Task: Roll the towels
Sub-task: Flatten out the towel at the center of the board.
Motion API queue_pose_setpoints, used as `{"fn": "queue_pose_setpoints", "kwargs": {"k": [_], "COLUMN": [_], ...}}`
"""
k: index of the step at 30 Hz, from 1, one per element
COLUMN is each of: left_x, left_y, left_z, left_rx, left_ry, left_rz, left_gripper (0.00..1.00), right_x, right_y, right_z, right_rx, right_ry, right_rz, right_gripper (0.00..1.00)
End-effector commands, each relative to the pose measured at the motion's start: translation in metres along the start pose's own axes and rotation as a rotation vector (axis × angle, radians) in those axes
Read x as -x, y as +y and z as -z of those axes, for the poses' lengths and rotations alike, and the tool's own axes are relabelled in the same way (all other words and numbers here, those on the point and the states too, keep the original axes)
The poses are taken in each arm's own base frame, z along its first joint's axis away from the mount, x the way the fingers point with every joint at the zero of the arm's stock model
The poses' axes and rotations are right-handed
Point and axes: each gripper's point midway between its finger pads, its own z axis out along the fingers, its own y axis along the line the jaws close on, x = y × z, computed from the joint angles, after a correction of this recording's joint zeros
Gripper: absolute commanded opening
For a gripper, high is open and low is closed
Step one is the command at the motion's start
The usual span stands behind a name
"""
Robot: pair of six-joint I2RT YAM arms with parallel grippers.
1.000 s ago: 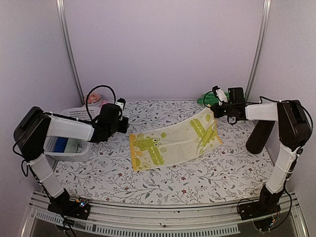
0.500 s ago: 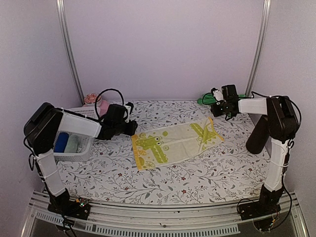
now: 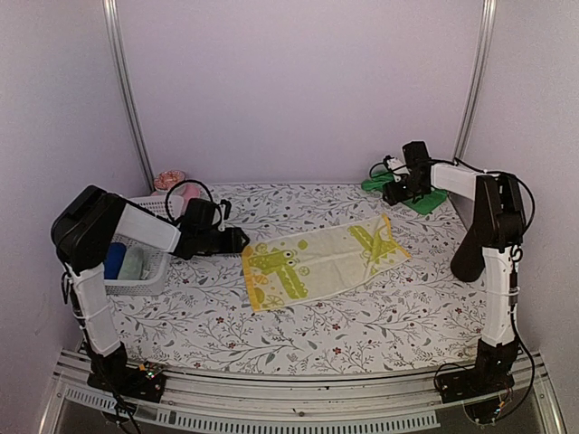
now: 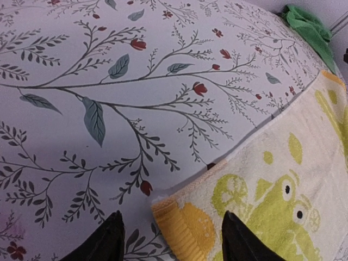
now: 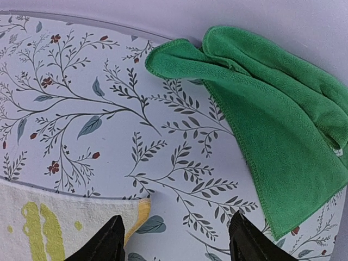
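Note:
The yellow-lime towel lies spread flat in the middle of the table, its long side running from lower left to upper right. My left gripper stands open just off its left corner, and that corner lies between the open jaws without being pinched. Past the towel's far right corner, my right gripper hangs open over bare cloth-covered table. The green towel lies crumpled at the back right, close beside the right gripper.
A white mesh basket with blue and pale items stands at the left edge under the left arm. A pink bowl sits behind it. The back wall runs close behind the green towel.
Both grippers have opened and let go of the yellow-lime towel's corners. The raised right end has dropped flat. The right gripper has drawn back toward the green towel.

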Motion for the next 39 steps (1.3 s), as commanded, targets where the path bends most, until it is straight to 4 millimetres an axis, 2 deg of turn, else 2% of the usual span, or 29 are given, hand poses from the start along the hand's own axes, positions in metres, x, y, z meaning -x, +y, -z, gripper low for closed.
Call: {"fn": "queue_pose_setpoints", "kwargs": {"k": [1,2,6,11,22,25,31,34,39], "left_x": [-0.001,-0.014,-0.019,-0.027,-0.041,-0.04,-0.031,-0.019,0.014], "left_y": [-0.009,-0.003,-0.001,0.004,0.007,0.008,0.009,0.004,-0.023], "left_z": [-0.003,-0.011,-0.016,-0.027,-0.031,-0.031,-0.032,-0.029,-0.005], "left_rx": [-0.107,-0.096,-0.096,-0.082,-0.085,-0.076,-0.058,-0.059,-0.029], "left_ry": [0.008,0.04,0.049,0.075,0.104,0.101,0.08,0.048,-0.079], "left_rz": [0.08,0.09,0.095,0.11,0.128,0.129,0.116,0.075,-0.133], "left_gripper": [0.6,0.6,0.59,0.57,0.42,0.33,0.02,0.0,0.0], "right_x": [-0.001,0.003,0.019,0.028,0.033,0.033,0.031,0.029,0.024], "right_y": [0.012,0.013,0.014,0.018,0.017,0.016,0.014,0.014,0.013], "right_z": [0.015,0.02,0.036,0.049,0.054,0.053,0.049,0.046,0.035], "right_rx": [0.088,0.094,0.108,0.138,0.136,0.13,0.115,0.117,0.106], "right_ry": [0.026,0.016,-0.029,-0.058,-0.077,-0.079,-0.073,-0.068,-0.046], "right_rz": [-0.026,-0.032,-0.042,-0.061,-0.064,-0.061,-0.055,-0.051,-0.027], "right_gripper": [0.67,0.67,0.67,0.67,0.67,0.67,0.66,0.66,0.66]}}
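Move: The far left corner of the yellow towel lies almost under my left hand, about 1 cm ahead, 2 cm to the right and 3 cm below. From that hand the white basket is some 23 cm to the left, about level front to back, and the pink plate about 17 cm ahead and 13 cm left. From my right hand the towel's far right corner is roughly 3 cm back, 2 cm left and 9 cm down; the green towel lies about 6 cm ahead and 5 cm right, 8 cm below. I sink my open left hand about 2.5 cm while easing it right and a touch forward onto the towel's far left corner, then shut the fingers and pinch the edge. My right hand, open and empty, dips slightly while drawing back 2 cm, then rises to finish some 4 cm higher and 2 cm farther left, and hovers over the far right corner. ##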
